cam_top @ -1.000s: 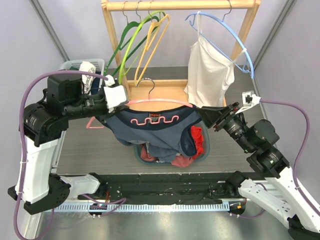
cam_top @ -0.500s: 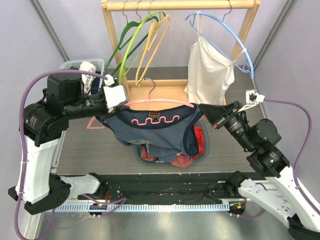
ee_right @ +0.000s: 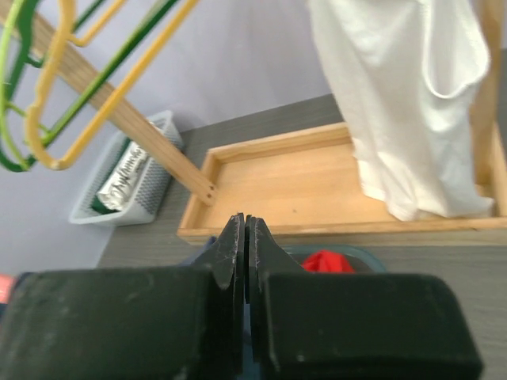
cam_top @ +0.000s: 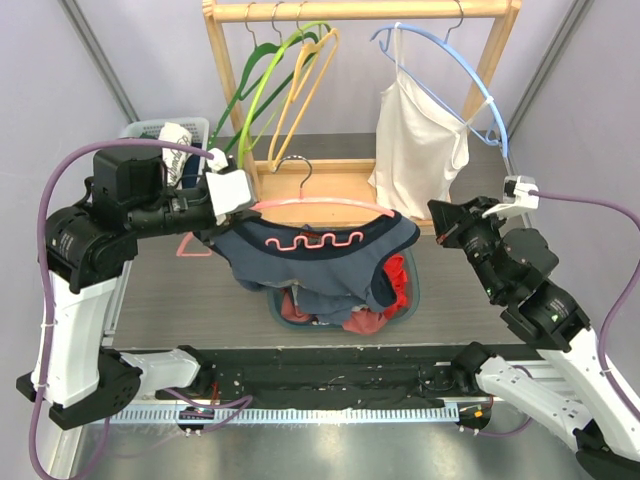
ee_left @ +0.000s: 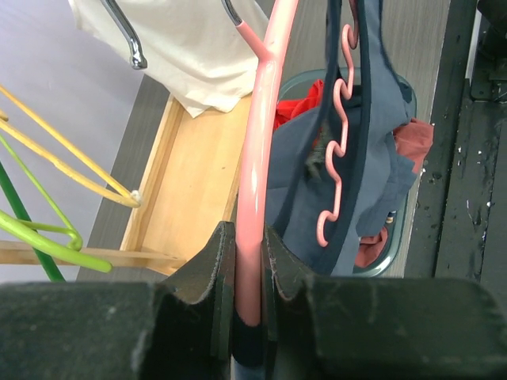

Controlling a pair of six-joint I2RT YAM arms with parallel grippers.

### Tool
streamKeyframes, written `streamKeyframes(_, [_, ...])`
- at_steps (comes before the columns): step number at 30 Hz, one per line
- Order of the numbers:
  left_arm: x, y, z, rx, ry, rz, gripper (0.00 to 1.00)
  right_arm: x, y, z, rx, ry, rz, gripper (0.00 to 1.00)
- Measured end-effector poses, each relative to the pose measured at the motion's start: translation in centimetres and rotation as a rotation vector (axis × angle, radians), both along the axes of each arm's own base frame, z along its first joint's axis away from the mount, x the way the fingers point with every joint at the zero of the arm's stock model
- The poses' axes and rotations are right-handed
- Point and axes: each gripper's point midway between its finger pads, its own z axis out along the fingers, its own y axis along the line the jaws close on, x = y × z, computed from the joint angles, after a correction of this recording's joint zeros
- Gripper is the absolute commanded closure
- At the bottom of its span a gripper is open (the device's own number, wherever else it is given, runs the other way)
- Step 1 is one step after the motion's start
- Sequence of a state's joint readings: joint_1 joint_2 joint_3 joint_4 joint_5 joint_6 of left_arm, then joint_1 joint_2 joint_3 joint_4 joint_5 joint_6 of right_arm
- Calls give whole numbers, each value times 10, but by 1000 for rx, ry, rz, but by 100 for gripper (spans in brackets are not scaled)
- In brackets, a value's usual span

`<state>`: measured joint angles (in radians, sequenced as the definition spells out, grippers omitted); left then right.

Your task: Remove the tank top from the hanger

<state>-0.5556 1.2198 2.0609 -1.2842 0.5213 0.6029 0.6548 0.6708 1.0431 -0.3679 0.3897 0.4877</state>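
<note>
A navy tank top [cam_top: 320,262] hangs on a pink hanger [cam_top: 320,204] above a teal basket [cam_top: 412,300], with the hanger's wavy bar showing in front of it. My left gripper [cam_top: 248,205] is shut on the hanger's left arm. In the left wrist view the pink bar [ee_left: 265,119] runs up from between that gripper's [ee_left: 243,237] fingers, and the tank top [ee_left: 372,142] hangs to its right. My right gripper [cam_top: 437,210] is shut a little to the right of the tank top's right shoulder. In the right wrist view this gripper [ee_right: 245,226] has its fingers pressed together, with nothing seen between them.
A wooden rack [cam_top: 360,10] at the back carries green and yellow hangers [cam_top: 270,90] and a white top [cam_top: 415,140] on a blue hanger [cam_top: 470,70]. Its wooden base tray [ee_right: 301,186] lies behind the teal basket of clothes. A white mesh bin [cam_top: 165,130] stands at the back left.
My right gripper, open at the hanger's right end a second ago, shut there and has drawn back to the right. The left gripper and hanger have stayed put.
</note>
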Motion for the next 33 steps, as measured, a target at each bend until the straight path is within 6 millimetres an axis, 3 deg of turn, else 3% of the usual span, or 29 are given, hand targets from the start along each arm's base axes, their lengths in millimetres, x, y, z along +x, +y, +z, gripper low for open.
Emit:
streamKeyframes(8, [-1, -1, 1, -4, 2, -9, 100, -8, -22, -39, -85, 75, -71, 99])
streamKeyframes(11, [0, -3, 0, -4, 7, -12, 100, -12, -21, -44, -90, 89, -53, 55])
streamKeyframes(12, [1, -3, 0, -3, 8, -14, 100, -13, -20, -43, -81, 88, -41, 36])
streamKeyframes(15, [2, -5, -2, 0, 15, -15, 100, -20, -12, -36, -44, 84, 10, 21])
streamKeyframes(25, [7, -8, -4, 5, 27, -17, 100, -40, -1, 12, 162, -38, 120, 20])
streamKeyframes(28, [7, -7, -4, 2, 27, -14, 100, -35, 12, 16, 224, -39, 156, 20])
streamKeyframes(33, [8, -6, -4, 1, 31, -9, 100, -20, 35, 3, 266, 13, 195, 24])
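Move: The right hand, empty and shut, has the near-side goal just beside it: the tank top's right shoulder on the pink hanger's right end, about 5 cm left, 3 cm back and 2 cm lower. The hanger's middle is roughly 19 cm left, 1 cm ahead and 3 cm higher; the bin is 12 cm left, 5 cm ahead, some 33 cm below. From the left hand, which holds the hanger's other end, that shoulder is about 23 cm right, 3 cm ahead and 6 cm lower. Down about 4 cm and a little to the right first, the right hand then opens its fingers wide as it draws back and climbs, looping round to come left and slightly forward by about 5 cm onto the tank top's right shoulder. It rolls left side up some 15 degrees and turns about 10 counter-clockwise, ending with open fingers straddling the cloth. The left hand keeps its pinch on the hanger, nearly still. ##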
